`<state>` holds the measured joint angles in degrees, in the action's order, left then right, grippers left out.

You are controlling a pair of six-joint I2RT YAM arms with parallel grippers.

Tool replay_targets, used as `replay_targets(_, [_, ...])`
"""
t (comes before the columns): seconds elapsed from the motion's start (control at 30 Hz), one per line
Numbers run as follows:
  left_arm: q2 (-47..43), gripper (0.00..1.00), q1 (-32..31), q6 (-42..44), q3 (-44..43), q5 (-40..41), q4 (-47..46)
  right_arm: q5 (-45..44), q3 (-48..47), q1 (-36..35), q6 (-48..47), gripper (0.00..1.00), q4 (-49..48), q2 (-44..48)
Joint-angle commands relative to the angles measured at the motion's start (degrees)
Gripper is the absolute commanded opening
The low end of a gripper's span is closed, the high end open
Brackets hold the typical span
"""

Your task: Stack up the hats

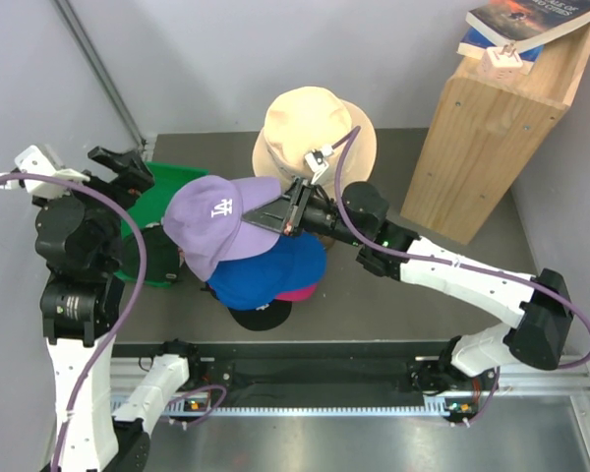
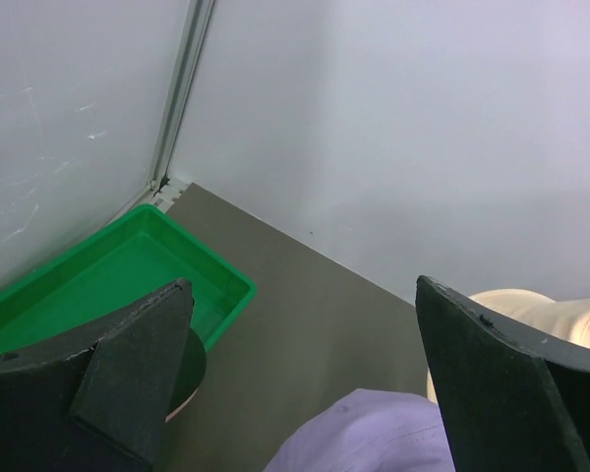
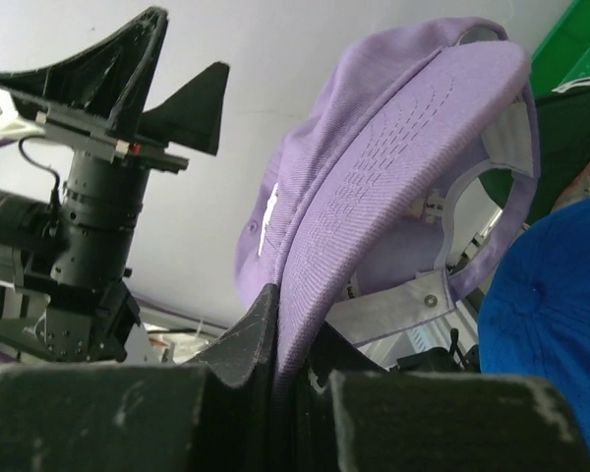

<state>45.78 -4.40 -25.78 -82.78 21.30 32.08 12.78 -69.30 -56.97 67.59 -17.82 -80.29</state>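
Note:
A lavender hat (image 1: 213, 218) hangs tilted above the pile, its brim pinched by my right gripper (image 1: 267, 216), which is shut on it. In the right wrist view the brim of the lavender hat (image 3: 393, 177) runs down between the closed jaws of the right gripper (image 3: 295, 344). Below lies a blue hat (image 1: 275, 270) (image 3: 556, 315) over a magenta hat (image 1: 298, 292) and a black hat (image 1: 261, 317). My left gripper (image 1: 128, 162) (image 2: 305, 383) stands open and empty to the left of the lavender hat (image 2: 374, 438).
A green tray (image 1: 167, 187) (image 2: 108, 275) sits at the left with a dark green cloth item (image 1: 160, 258) in it. A beige bucket hat (image 1: 315, 133) (image 2: 531, 310) lies behind the pile. A wooden box (image 1: 492, 128) topped with books (image 1: 521, 25) stands back right. Walls close in at the back and left.

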Motion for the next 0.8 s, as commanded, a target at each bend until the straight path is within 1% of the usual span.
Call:
replay_targets(0.0, [1.1, 0.99, 0.0, -0.9, 1.0, -0.8, -2.3, 1.9, 2.2, -0.6, -1.0, 0.00, -6.4, -0.7])
replay_targets(0.17, [2.2, 0.99, 0.0, -1.1, 1.1, -2.0, -1.8, 0.8, 7.6, -0.5, 0.3, 0.00, -9.5, 0.3])
replay_targets(0.37, [3.7, 0.99, 0.0, -0.1, 1.0, -2.9, -1.3, -2.6, 13.5, -0.4, 0.1, 0.00, -12.0, 2.9])
replay_targets(0.53, [4.2, 0.99, 0.0, 0.5, 1.4, -3.9, -0.6, -5.9, 18.7, -0.4, -0.6, 0.00, -12.1, 4.9])
replay_targets(0.77, [4.2, 0.99, 0.0, 2.4, 2.0, -4.9, 0.4, -7.9, 26.4, 0.5, 1.7, 0.00, -17.9, 6.2])
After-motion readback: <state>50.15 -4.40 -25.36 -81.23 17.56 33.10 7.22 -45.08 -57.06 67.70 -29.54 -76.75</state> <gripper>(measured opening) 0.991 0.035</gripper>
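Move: The right hand already pinches the purple hat by its brim; the blue hat topping the stack lies almost straight below, some 20 cm down and maybe 2 cm ahead. From the same hand, the beige bucket hat is about 17 cm ahead, 14 cm to the right and a little lower, while the green tray lies some 18 cm ahead, 27 cm left and far below. For the empty left hand the blue hat is roughly 25 cm right, 4 cm back and 28 cm below. Still pinching the purple hat by its brim, the right hand brings it down towards the blue hat, slowly at first and then faster, about 13 cm in all, drifting to the right in the later part. The left hand, open and empty, sinks and eases forward about 3 cm each, its fingers tipping slightly down. ##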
